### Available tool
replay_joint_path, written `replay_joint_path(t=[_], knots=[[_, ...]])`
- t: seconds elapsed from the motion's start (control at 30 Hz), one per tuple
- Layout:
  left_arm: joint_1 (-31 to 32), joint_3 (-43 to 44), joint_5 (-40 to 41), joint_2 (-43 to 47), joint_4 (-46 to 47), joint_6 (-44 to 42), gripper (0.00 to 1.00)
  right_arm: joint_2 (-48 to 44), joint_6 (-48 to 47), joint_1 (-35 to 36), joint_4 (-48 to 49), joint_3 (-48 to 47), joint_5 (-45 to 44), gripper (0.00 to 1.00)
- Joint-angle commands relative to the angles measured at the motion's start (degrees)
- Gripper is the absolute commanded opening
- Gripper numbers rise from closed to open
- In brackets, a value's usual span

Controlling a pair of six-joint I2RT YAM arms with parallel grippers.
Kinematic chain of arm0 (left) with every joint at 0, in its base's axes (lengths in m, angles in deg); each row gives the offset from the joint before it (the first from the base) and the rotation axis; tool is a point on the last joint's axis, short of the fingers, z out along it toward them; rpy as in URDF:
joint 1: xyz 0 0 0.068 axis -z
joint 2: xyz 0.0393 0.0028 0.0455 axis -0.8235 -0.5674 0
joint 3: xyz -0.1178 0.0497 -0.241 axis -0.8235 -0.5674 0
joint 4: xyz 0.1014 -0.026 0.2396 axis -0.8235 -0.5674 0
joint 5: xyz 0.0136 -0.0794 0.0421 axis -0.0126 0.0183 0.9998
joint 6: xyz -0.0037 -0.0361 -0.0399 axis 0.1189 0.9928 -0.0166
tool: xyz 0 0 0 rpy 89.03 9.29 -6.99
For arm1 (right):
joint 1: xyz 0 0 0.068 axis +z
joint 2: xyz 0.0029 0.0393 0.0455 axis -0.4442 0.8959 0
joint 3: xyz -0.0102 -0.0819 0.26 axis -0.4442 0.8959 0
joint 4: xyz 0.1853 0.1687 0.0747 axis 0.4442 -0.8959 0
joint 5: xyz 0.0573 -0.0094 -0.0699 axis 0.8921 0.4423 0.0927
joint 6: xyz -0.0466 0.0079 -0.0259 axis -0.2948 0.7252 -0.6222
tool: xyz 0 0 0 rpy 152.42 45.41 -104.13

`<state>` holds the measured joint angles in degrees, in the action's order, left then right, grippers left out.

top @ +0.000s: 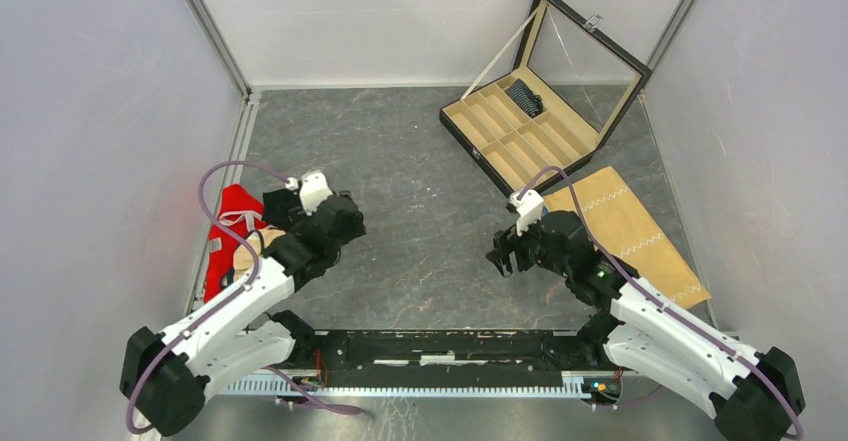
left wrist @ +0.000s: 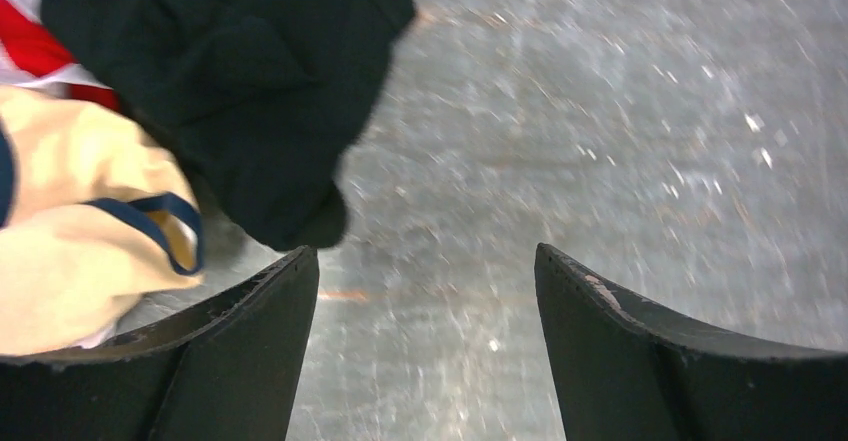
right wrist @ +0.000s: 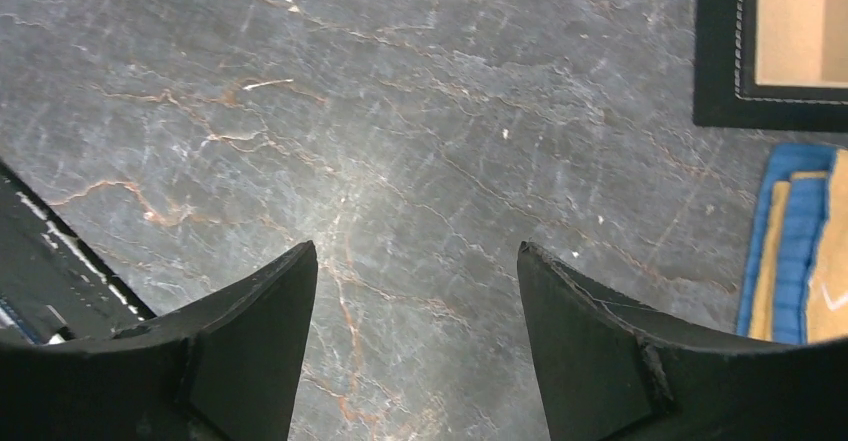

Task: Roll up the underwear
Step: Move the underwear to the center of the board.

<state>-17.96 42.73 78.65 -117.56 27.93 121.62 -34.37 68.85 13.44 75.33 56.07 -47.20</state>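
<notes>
A plain black underwear (left wrist: 230, 91) lies crumpled at the upper left of the left wrist view, on a pile at the table's left side. My left gripper (left wrist: 425, 251) is open just right of it, over bare table, with nothing between its fingers. In the top view the left gripper (top: 288, 223) hangs at the pile's right edge. A dark striped underwear (top: 523, 96) sits rolled in a compartment of the open box (top: 470, 131). My right gripper (top: 503, 253) is open over bare table at centre right, and its wrist view shows the right gripper (right wrist: 415, 251) holding nothing.
The pile also holds a red garment (top: 232, 219) with white stripes and a tan piece with navy trim (left wrist: 80, 221). A flat tan cloth with zigzag stitching (top: 625, 226) lies right of the right arm. The box's lid (top: 585, 56) stands up. Walls enclose the table.
</notes>
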Motion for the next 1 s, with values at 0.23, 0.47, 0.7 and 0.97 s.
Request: replay_joint_path(t=[0.23,0.47,0.7,0.97], knots=[[-22.1,4.6,-3.0,-17.5,13.9,-4.0,0.84,-2.1,-3.1,0.2,-1.1,1.8,-2.4,0.8],[-27.6,7.9,-2.4,-30.8,18.9,-5.3,0.82,-4.1,-3.7,0.3,-3.4,2.0,-3.3,0.8],[-30.6,10.7,-6.6,-38.0,22.8,-6.1,0.52,-4.5,-3.5,0.2,-4.1,1.8,-3.8,0.8],[-30.2,8.3,-12.5,-30.6,25.1,-5.7,0.02,-5.3,-3.1,0.2,-4.2,1.8,-6.6,0.79]])
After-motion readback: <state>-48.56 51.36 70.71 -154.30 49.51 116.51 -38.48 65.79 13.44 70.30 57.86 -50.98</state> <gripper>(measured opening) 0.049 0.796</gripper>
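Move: The black underwear lies about 9 cm ahead of the open left hand, 11 cm to its left and 11 cm below. The beige underwear is nearly level with this hand, some 19 cm to its left; the red underwear is about 3 cm ahead and 26 cm left, both as low. From the right hand, the black underwear is roughly 15 cm ahead and 40 cm left. The left hand swings about 15 cm left and forward, sinks 9 cm, and pinches the black underwear. ##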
